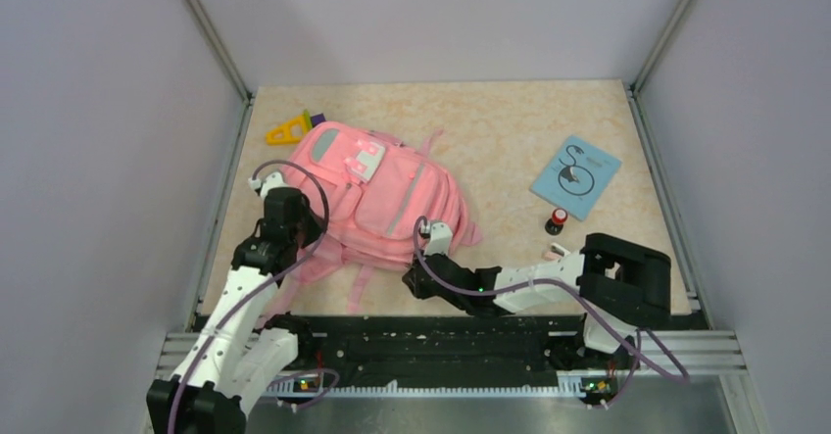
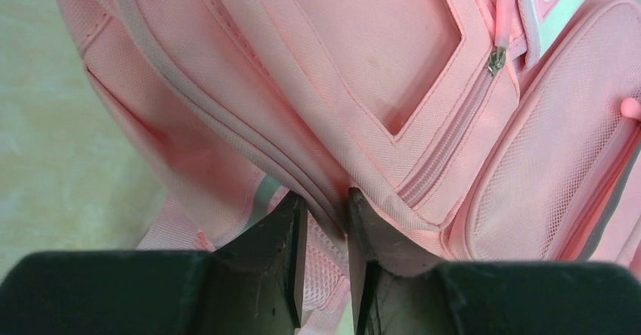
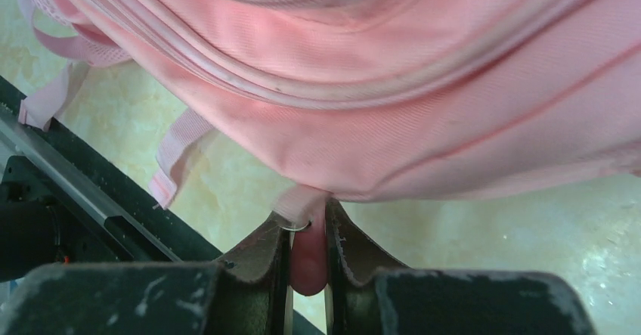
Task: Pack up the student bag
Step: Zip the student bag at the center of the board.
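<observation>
The student bag point(image 1: 382, 194) lies flat on the left half of the table, pink with grey-green stripes and a white patch. My left gripper point(image 1: 309, 223) is at the bag's near-left edge; in the left wrist view its jaws point(image 2: 326, 199) have closed to a narrow gap on a piped seam of the bag point(image 2: 363, 70). At the bag's near-right edge, my right gripper point(image 1: 431, 238) is shut on a pink zipper pull point(image 3: 308, 263) with a small metal ring, seen in the right wrist view under the bag point(image 3: 393, 93).
A blue booklet point(image 1: 576, 177) lies at the right, with a small red and black object point(image 1: 557, 220) just in front of it. A yellow triangle point(image 1: 287, 130) sits behind the bag's far-left corner. Loose pink straps point(image 3: 178, 153) trail toward the black rail point(image 1: 441, 341).
</observation>
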`<action>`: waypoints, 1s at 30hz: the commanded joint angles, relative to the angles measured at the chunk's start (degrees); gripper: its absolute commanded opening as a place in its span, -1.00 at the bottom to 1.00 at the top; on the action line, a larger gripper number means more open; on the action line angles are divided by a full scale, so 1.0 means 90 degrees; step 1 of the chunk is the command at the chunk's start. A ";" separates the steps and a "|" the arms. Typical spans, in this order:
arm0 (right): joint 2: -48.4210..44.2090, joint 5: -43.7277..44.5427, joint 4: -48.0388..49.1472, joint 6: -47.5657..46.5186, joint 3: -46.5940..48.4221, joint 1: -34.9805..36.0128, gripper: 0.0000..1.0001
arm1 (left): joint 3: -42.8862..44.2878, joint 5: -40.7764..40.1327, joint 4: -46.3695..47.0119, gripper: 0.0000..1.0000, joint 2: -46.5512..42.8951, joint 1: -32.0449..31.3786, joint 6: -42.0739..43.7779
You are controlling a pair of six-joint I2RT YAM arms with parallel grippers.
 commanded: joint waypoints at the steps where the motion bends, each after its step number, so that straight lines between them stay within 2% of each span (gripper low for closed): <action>1: -0.0583 0.0225 -0.0006 0.0117 -0.0369 -0.0088 -1.00 | 0.0566 0.0086 0.0419 -1.00 0.0160 0.0451 0.0599; 4: -0.0830 0.0242 -0.0064 0.0087 -0.0522 -0.0165 -1.00 | 0.0747 0.0282 0.0459 -1.00 0.0305 0.0591 0.0706; 11: -0.1560 0.0055 -0.0283 -0.0272 -0.0889 -0.0595 -1.00 | 0.0947 0.0081 0.0304 -1.00 0.0406 0.0722 0.0773; 17: -0.2040 -0.1302 -0.0065 -0.0812 -0.1177 -0.1488 -1.00 | 0.1033 -0.0057 0.0144 -1.00 0.0080 0.0715 0.1163; 18: -0.2083 -0.1613 0.0036 -0.0938 -0.1213 -0.1614 -1.00 | 0.1092 0.0012 0.0075 -0.93 0.0035 0.0708 0.1258; 21: -0.2168 -0.2406 0.0076 -0.1254 -0.1173 -0.1860 -1.00 | 0.1202 0.0081 -0.0025 -0.22 -0.0189 0.0566 0.1510; 22: -0.2203 -0.2601 0.0056 -0.1356 -0.1139 -0.1914 -1.00 | 0.1218 0.0037 -0.0022 0.06 -0.0304 0.0437 0.1581; 24: -0.2262 -0.2921 -0.0059 -0.1494 -0.1061 -0.1982 -1.00 | 0.1212 -0.0065 0.0053 0.50 -0.0535 -0.0013 0.1789; 27: -0.2387 -0.3346 -0.0100 -0.1520 -0.1074 -0.2100 -1.00 | 0.1148 -0.0083 0.0285 0.58 -0.0825 -0.1096 0.2287; 30: -0.2489 -0.3632 -0.0157 -0.1524 -0.1091 -0.2206 -1.00 | 0.0906 0.0416 0.0656 0.59 -0.0847 -0.2020 0.2510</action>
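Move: The zip puller of the student bag is already pinched in the right hand; the bag's rounded right end, where the zip leads, lies about 9 cm right of that hand, 6 cm ahead and slightly higher. A loose strap lies some 11 cm to its left, about level; the bottle stands about 30 cm right and 11 cm ahead. The left hand still grips the bag's raised near-left edge; from it the puller is about 20 cm right, 11 cm back and lower. The zip puller stays pinched and is drawn by the right hand along the bag's near edge about 7 cm to the right, while rising and going forward some 3 cm, slowing late with a slight counter-clockwise turn. The left hand keeps its pinch, easing up, then opens wide, rises clear of the bag to about 9 cm up in all and swings some 4 cm right, turning clockwise and tilting its fingers up. ##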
